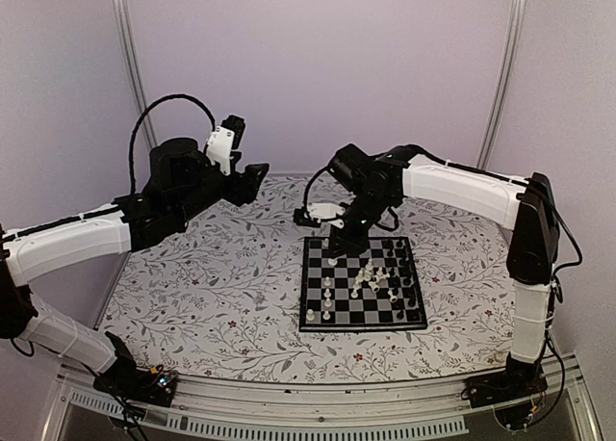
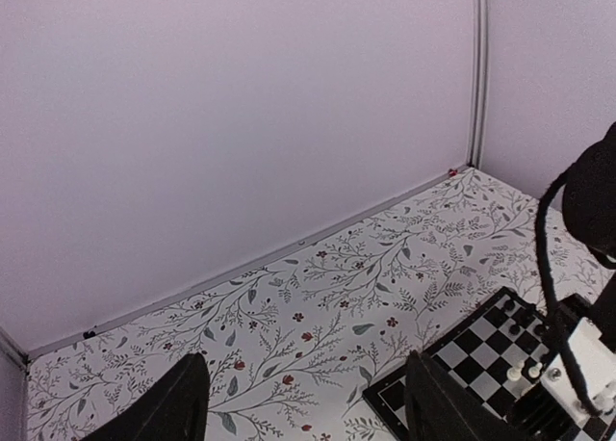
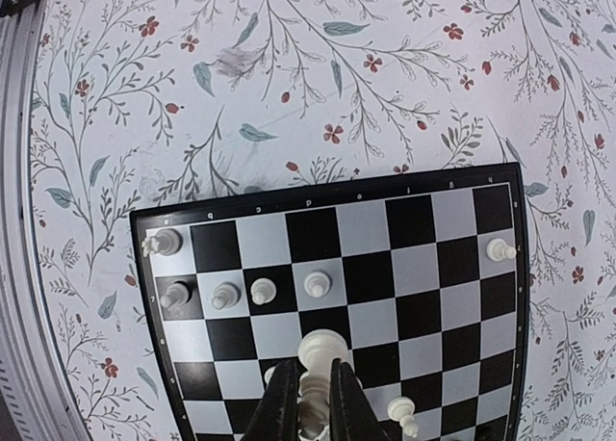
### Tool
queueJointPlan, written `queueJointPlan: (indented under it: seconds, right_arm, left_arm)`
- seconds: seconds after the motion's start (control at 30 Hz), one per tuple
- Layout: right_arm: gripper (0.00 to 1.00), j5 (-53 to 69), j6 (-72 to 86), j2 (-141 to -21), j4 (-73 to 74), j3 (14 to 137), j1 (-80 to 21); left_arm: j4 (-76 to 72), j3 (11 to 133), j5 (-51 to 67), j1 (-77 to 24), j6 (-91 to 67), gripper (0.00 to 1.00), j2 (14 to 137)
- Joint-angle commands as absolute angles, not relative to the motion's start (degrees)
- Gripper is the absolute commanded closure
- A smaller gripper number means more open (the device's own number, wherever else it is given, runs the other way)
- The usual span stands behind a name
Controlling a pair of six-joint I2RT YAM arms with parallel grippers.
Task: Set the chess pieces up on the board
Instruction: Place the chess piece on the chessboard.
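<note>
The board point(image 3: 443, 297) lies on the floral table, also seen in the top view as the board point(image 1: 310, 268). Several white chess pieces point(image 3: 262, 290) stand in a row near its left edge, with a white rook point(image 3: 164, 241) at the corner. My right gripper point(image 3: 310, 388) is shut on a tall white piece point(image 3: 322, 348), held tilted just above the board. In the top view the right gripper point(image 1: 339, 237) hangs over the board's far edge. A jumble of white pieces point(image 1: 373, 279) lies mid-board. My left gripper point(image 2: 308, 407) is open, empty and raised at the back left.
The floral table point(image 1: 221, 287) spreads left of the board. Walls close the back and sides. A corner of the board point(image 2: 481, 354) and the right arm's cable point(image 2: 549, 268) show in the left wrist view. The metal rail point(image 1: 318, 402) runs along the near edge.
</note>
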State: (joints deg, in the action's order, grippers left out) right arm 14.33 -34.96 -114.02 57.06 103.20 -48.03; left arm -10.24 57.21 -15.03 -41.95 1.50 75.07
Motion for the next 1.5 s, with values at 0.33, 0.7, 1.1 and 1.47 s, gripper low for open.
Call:
queueJointPlan:
  seconds: [0.33, 0.7, 1.1, 1.47]
  right_arm:
    - [0.91, 13.66, -35.55, -125.42, 57.85, 115.94, -50.57]
    - [0.90, 13.27, -35.53, -129.65, 58.49, 117.18, -51.11]
    - [0.90, 11.24, -34.90, -132.07, 57.75, 117.19, -51.17]
    - [0.90, 8.13, -35.33, -132.77, 56.32, 117.42, -51.16]
  left_arm:
    - [-9.76, 58.80, -14.65, -41.31, 1.30, 0.29, 74.58]
    - [-9.69, 58.80, -14.73, -41.31, 1.48, 0.29, 74.53]
    - [-9.65, 58.80, -14.55, -41.31, 1.41, 0.29, 74.62]
    - [-9.41, 58.97, -14.34, -41.31, 1.45, 0.29, 74.71]
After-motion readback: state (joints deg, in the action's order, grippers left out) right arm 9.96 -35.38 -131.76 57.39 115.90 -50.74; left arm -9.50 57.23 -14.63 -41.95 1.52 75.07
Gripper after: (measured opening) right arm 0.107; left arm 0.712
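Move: My right hand grips a tall white chess piece. The empty e1 square I take it to lies about 4 cm ahead, 6 cm left and 11 cm below. The nearest pawn is some 1 cm ahead and 2 cm left; the corner rook 8 cm back and 6 cm left; the loose white pieces 2 cm ahead and 8 cm right. From my idle left hand, that square is roughly 3 cm back, 12 cm right and 29 cm down. Keeping the piece pinched, my right hand first slides left about 5 cm and slightly forward, sinking only a little, past the end of the pawn row. Then I lower it almost straight down until it has sunk 7 or 8 cm in all, tipping the fingers some 5 degrees nearer upright, and ease a touch forward towards the e1 square without opening. ##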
